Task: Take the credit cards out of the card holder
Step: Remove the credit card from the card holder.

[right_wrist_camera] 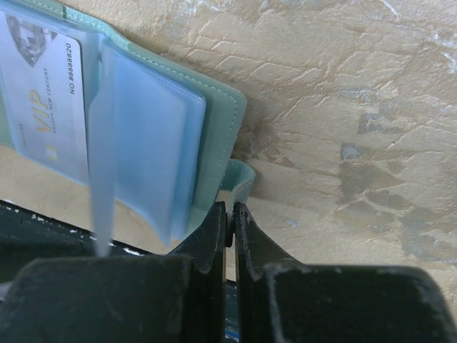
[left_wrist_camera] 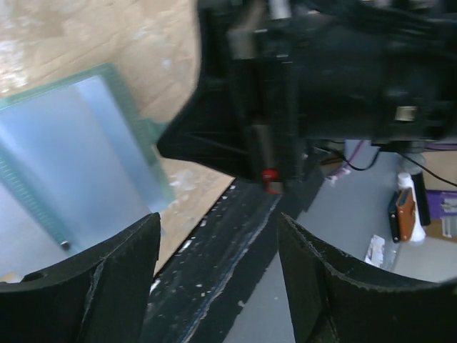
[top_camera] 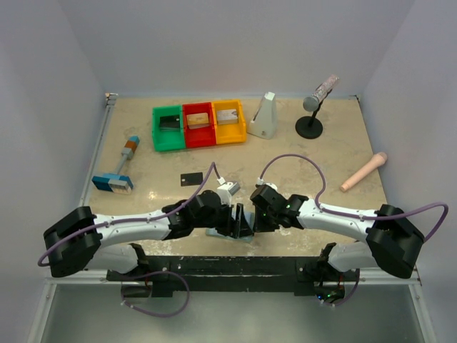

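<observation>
The card holder (right_wrist_camera: 164,136) lies open at the table's near edge, pale blue pockets facing up. A silver-grey credit card (right_wrist_camera: 44,89) marked VIP sits in one pocket. My right gripper (right_wrist_camera: 230,214) is shut on the holder's snap tab (right_wrist_camera: 243,177). My left gripper (left_wrist_camera: 218,236) stands open just beside it, over the card holder, with nothing between its fingers. From above, the left gripper (top_camera: 241,221) and right gripper (top_camera: 257,223) meet over the card holder (top_camera: 213,232). A black credit card (top_camera: 191,179) lies loose on the table.
Green (top_camera: 168,130), red (top_camera: 198,124) and yellow (top_camera: 229,121) bins stand in a row at the back. A blue-headed brush (top_camera: 118,171) lies at the left. A white wedge-shaped object (top_camera: 264,116), a microphone on a stand (top_camera: 314,108) and a beige cylinder (top_camera: 364,171) are on the right.
</observation>
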Robot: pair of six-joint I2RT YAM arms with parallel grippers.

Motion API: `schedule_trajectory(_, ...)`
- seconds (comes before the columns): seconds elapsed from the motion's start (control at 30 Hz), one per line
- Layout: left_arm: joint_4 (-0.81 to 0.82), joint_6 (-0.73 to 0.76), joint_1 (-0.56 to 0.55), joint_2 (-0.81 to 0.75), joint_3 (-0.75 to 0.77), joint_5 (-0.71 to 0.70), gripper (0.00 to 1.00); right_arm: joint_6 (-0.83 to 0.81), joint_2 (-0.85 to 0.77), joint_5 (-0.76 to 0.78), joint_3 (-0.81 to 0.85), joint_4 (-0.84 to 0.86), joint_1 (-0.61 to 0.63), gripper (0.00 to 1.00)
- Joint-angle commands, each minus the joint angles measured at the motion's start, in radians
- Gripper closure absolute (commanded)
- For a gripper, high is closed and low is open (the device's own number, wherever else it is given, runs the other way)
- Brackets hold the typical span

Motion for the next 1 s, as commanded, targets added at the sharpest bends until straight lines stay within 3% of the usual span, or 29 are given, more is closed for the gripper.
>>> schedule_trajectory(0.0,0.015,0.034,-0.019,-0.040,0.048,0.007,0.29,0.003,-0.008,-0.013,-0.011,0.020,0.001,1.00)
schedule_trajectory(0.33,-0.149,0.015,0.064,-0.316,-0.101,-0.174,0.25,0.008,-0.023,-0.011,-0.034,0.031,0.001,1.00)
schedule_trajectory(0.5,-0.167,0.003,0.147,-0.324,-0.161,-0.168,0.25,0.008,-0.032,-0.011,-0.041,0.034,0.001,1.00)
schedule_trajectory(0.87,-0.112,0.014,0.159,-0.232,-0.175,-0.173,0.30,0.017,-0.069,0.050,-0.035,-0.075,0.001,1.00)
schedule_trajectory(0.97,-0.107,0.008,0.159,-0.227,-0.179,-0.174,0.31,0.022,-0.086,0.084,-0.003,-0.144,0.001,0.86)
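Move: The VIP card, in its pocket on the open holder's left half, lies about 8 cm to the left hand's left, 5 cm ahead and 7 cm below. A clear page stands raised near the spine, some 5 cm left, 4 cm ahead and 5 cm lower; the strap is about 2 cm right, 4 cm ahead and 6 cm down. For the right hand, already pinching the strap, the card is roughly 13 cm left, 2 cm ahead, 1 cm lower. The clear page is left on the right half as the left hand, fingers staying wide open, lifts about 5 cm, arcs left and somewhat forward over the spine, then sinks towards the VIP card, ending some 9 cm farther left and turned about 15 degrees counter-clockwise. Late on, the right hand, keeping its pinch on the strap, eases about 2 cm right and slightly back. ##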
